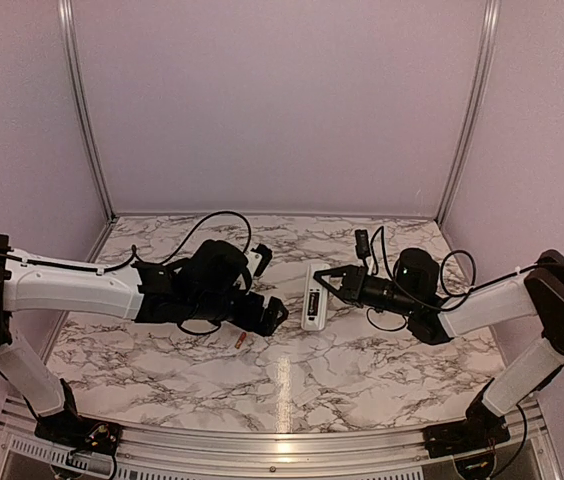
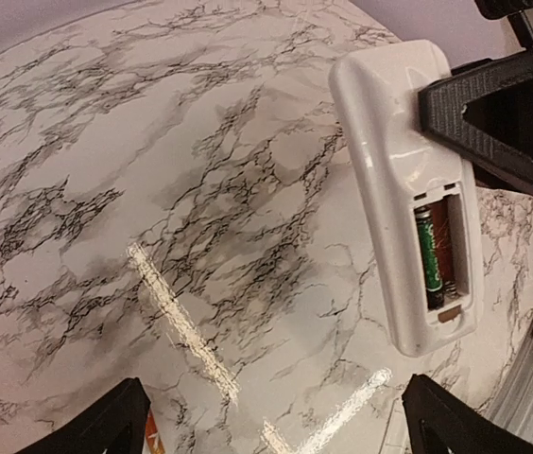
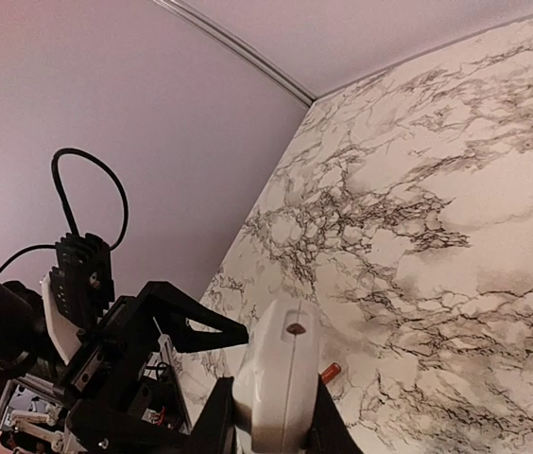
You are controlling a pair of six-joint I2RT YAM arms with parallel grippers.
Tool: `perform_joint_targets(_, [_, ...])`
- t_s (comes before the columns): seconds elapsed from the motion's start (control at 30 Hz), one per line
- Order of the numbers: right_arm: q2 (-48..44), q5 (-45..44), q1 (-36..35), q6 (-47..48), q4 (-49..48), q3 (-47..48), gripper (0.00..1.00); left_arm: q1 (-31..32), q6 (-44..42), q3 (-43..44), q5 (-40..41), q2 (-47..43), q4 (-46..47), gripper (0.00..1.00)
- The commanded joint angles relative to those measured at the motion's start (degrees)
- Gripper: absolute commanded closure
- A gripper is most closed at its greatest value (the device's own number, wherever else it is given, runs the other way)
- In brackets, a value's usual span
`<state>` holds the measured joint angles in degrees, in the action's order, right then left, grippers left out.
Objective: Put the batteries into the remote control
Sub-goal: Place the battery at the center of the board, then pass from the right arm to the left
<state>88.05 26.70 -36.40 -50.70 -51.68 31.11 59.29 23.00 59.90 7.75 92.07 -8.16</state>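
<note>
The white remote control (image 1: 314, 295) is held up above mid-table, its recess uncovered. My right gripper (image 1: 326, 286) is shut on its far half from the right; in the right wrist view the remote control (image 3: 281, 374) sits end-on between the fingers (image 3: 212, 421). In the left wrist view the recess of the remote control (image 2: 394, 161) holds a green-and-dark battery (image 2: 428, 252) with a reddish one beside it. One loose red battery (image 1: 241, 341) lies on the marble, also seen as the red battery (image 3: 330, 372) past the remote. My left gripper (image 1: 268, 285) hangs wide open and empty, left of the remote.
The marble table (image 1: 362, 370) is fenced by aluminium rails (image 1: 82, 110) and pale walls. Black cables (image 1: 222, 220) loop over both wrists. The left arm's black gripper body (image 3: 153, 322) stands close beside the remote.
</note>
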Motion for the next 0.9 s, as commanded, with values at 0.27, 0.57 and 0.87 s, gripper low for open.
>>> perform_joint_targets(0.27, [-0.65, -2.64, -2.72, 0.24, 2.68, 4.48, 1.00, 3.53, 3.69, 9.70, -7.00, 10.08, 7.62, 0.01])
perform_joint_targets(0.57, [-1.14, -3.62, -3.68, -0.02, 3.04, 4.83, 0.99, 3.64, 4.16, 17.21, -2.18, 16.24, 2.04, 0.14])
perform_joint_targets(0.87, [-2.41, -3.16, -3.76, 0.01, 5.03, 4.74, 0.96, 3.64, 2.85, 20.27, 0.60, 18.29, -2.63, 0.45])
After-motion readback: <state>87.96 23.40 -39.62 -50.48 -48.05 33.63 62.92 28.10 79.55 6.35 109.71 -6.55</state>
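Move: The remote control, held by the right hand, lies about 9 cm to the right of the left hand, 4 cm ahead and nearly level with it. The right fingertips grip its far half, some 11 cm right and 8 cm ahead of the left hand. The loose red battery is on the table about 5 cm left, 1 cm ahead and 13 cm below. From the right hand, the remote's middle is some 4 cm back and 2 cm left. The left fingers come around the near half of the remote and part-close from wide open to a bit over half, though contact can't be made out. To get there the left hand sweeps about 10 cm right, drawing back slightly and then curving forward at the end. The right hand keeps its grip and brings the remote 1 to 2 cm left to meet it. ##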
